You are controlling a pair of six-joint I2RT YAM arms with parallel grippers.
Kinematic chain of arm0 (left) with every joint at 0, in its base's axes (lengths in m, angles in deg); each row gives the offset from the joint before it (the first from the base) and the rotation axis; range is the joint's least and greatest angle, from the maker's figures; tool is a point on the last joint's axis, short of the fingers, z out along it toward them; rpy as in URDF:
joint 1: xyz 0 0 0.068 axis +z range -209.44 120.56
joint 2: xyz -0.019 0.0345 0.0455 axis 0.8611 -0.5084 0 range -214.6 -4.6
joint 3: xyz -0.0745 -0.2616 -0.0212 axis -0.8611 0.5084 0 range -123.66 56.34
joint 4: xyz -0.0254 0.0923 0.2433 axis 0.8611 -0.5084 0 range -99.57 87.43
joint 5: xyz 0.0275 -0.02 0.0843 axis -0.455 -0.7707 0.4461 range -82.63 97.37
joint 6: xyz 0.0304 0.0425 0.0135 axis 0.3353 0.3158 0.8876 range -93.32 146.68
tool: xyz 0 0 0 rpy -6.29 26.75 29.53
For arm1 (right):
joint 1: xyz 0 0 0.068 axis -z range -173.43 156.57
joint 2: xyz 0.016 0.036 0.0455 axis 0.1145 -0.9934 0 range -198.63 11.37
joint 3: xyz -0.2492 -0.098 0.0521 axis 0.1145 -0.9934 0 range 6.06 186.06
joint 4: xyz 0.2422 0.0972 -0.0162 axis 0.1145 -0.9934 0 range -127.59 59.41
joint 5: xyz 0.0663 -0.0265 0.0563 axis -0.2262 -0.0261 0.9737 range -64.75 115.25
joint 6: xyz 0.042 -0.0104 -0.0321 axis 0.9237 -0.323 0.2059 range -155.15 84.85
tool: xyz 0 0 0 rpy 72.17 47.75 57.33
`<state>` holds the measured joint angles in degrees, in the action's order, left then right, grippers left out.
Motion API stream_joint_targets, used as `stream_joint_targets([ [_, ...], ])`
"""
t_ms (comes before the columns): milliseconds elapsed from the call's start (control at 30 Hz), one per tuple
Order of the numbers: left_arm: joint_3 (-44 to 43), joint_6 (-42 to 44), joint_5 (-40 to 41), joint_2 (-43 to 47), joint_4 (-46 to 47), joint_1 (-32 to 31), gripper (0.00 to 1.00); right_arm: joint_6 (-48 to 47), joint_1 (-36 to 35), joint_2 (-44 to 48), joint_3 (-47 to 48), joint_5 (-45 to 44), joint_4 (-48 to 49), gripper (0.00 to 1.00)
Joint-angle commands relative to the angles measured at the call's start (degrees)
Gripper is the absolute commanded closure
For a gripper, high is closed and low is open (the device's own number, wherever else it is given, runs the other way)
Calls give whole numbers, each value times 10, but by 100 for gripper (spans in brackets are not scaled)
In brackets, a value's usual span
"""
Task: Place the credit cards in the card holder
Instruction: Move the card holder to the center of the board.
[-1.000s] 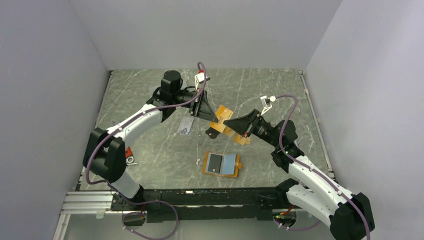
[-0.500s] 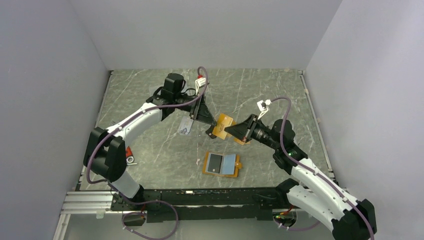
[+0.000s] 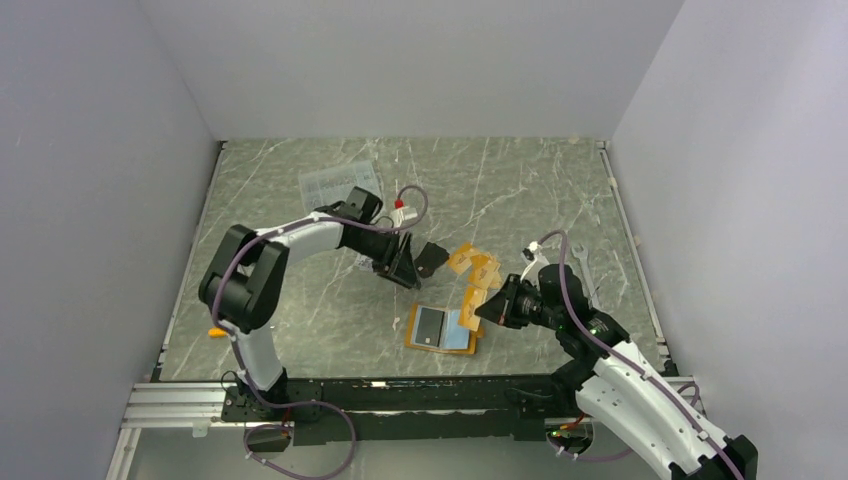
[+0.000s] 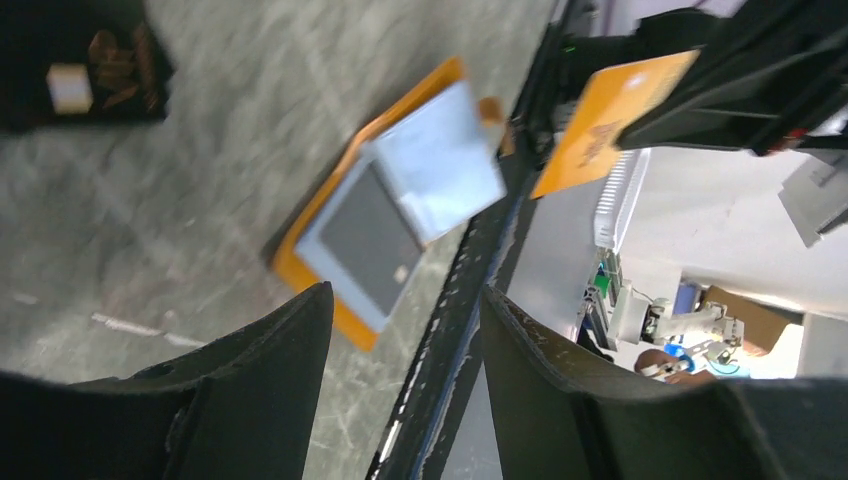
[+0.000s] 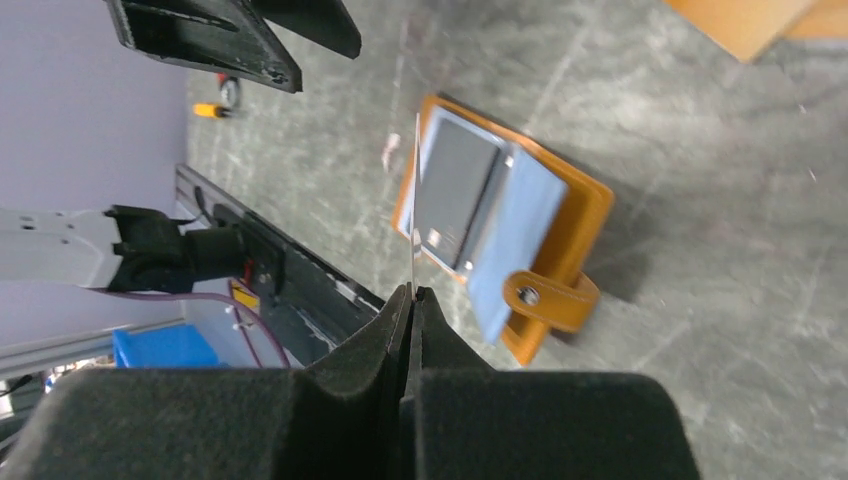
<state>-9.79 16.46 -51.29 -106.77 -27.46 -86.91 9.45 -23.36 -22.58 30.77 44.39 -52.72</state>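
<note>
The card holder (image 3: pixel 443 343) lies open on the table, orange outside and pale blue-grey inside, with a dark card (image 3: pixel 430 325) in its left pocket. My right gripper (image 3: pixel 489 307) is shut on an orange credit card (image 3: pixel 470 304), held on edge just above the holder's right side. In the right wrist view that card (image 5: pixel 415 200) shows as a thin line over the holder (image 5: pixel 570 225). My left gripper (image 3: pixel 406 268) hangs open and empty near a black card (image 3: pixel 433 257). Several more orange cards (image 3: pixel 478 266) lie behind the holder. The left wrist view shows the holder (image 4: pixel 300 270) and the held card (image 4: pixel 605 115).
A clear plastic box (image 3: pixel 338 181) sits at the back left behind the left arm. A small orange object (image 3: pixel 217 331) lies near the left edge. The black rail (image 3: pixel 400 388) runs along the table's front edge, close to the card holder.
The left gripper opened and let go of the orange card, then dropped lower and nearer. The right gripper kept the card and carried it down to the card holder.
</note>
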Motion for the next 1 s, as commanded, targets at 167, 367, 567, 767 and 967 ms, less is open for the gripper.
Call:
stream_joint_targets([
  [167,38,18,43,-63,-11,-18,38,-4,-1,-29,-16,-37,-66,100],
  [367,65,11,48,-50,9,-40,33,-3,-1,-40,-19,-67,-94,100],
  [567,74,10,58,-53,17,-46,35,8,0,-32,-38,-73,-97,100],
  [767,73,8,55,-60,22,-50,36,14,-1,-27,-49,-66,-83,100],
  [967,66,2,46,-65,25,-70,37,27,-1,-18,-65,-58,-66,100],
])
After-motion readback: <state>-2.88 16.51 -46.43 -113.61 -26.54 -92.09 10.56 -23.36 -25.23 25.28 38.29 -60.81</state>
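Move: The open card holder lies about 8 cm back and 6 cm to the right of my empty left hand, roughly 11 cm below it; the black cards are some 9 cm ahead and 3 cm right of that hand. From my right hand, still pinching an orange card, the holder's middle is about 6 cm left, 1 cm back and 12 cm down. The loose orange cards lie 14 cm ahead of my right hand. My left hand drops about 8 cm, most of it quickly, and comes back 5 cm with open fingers, tipping about 10 degrees more downward, to the left edge of the card holder. My right hand keeps its orange card and sinks almost 8 cm while easing right and a little back, fingers tilting steeper, bringing the card down at the holder's right end; whether it touches the pocket can't be seen. ##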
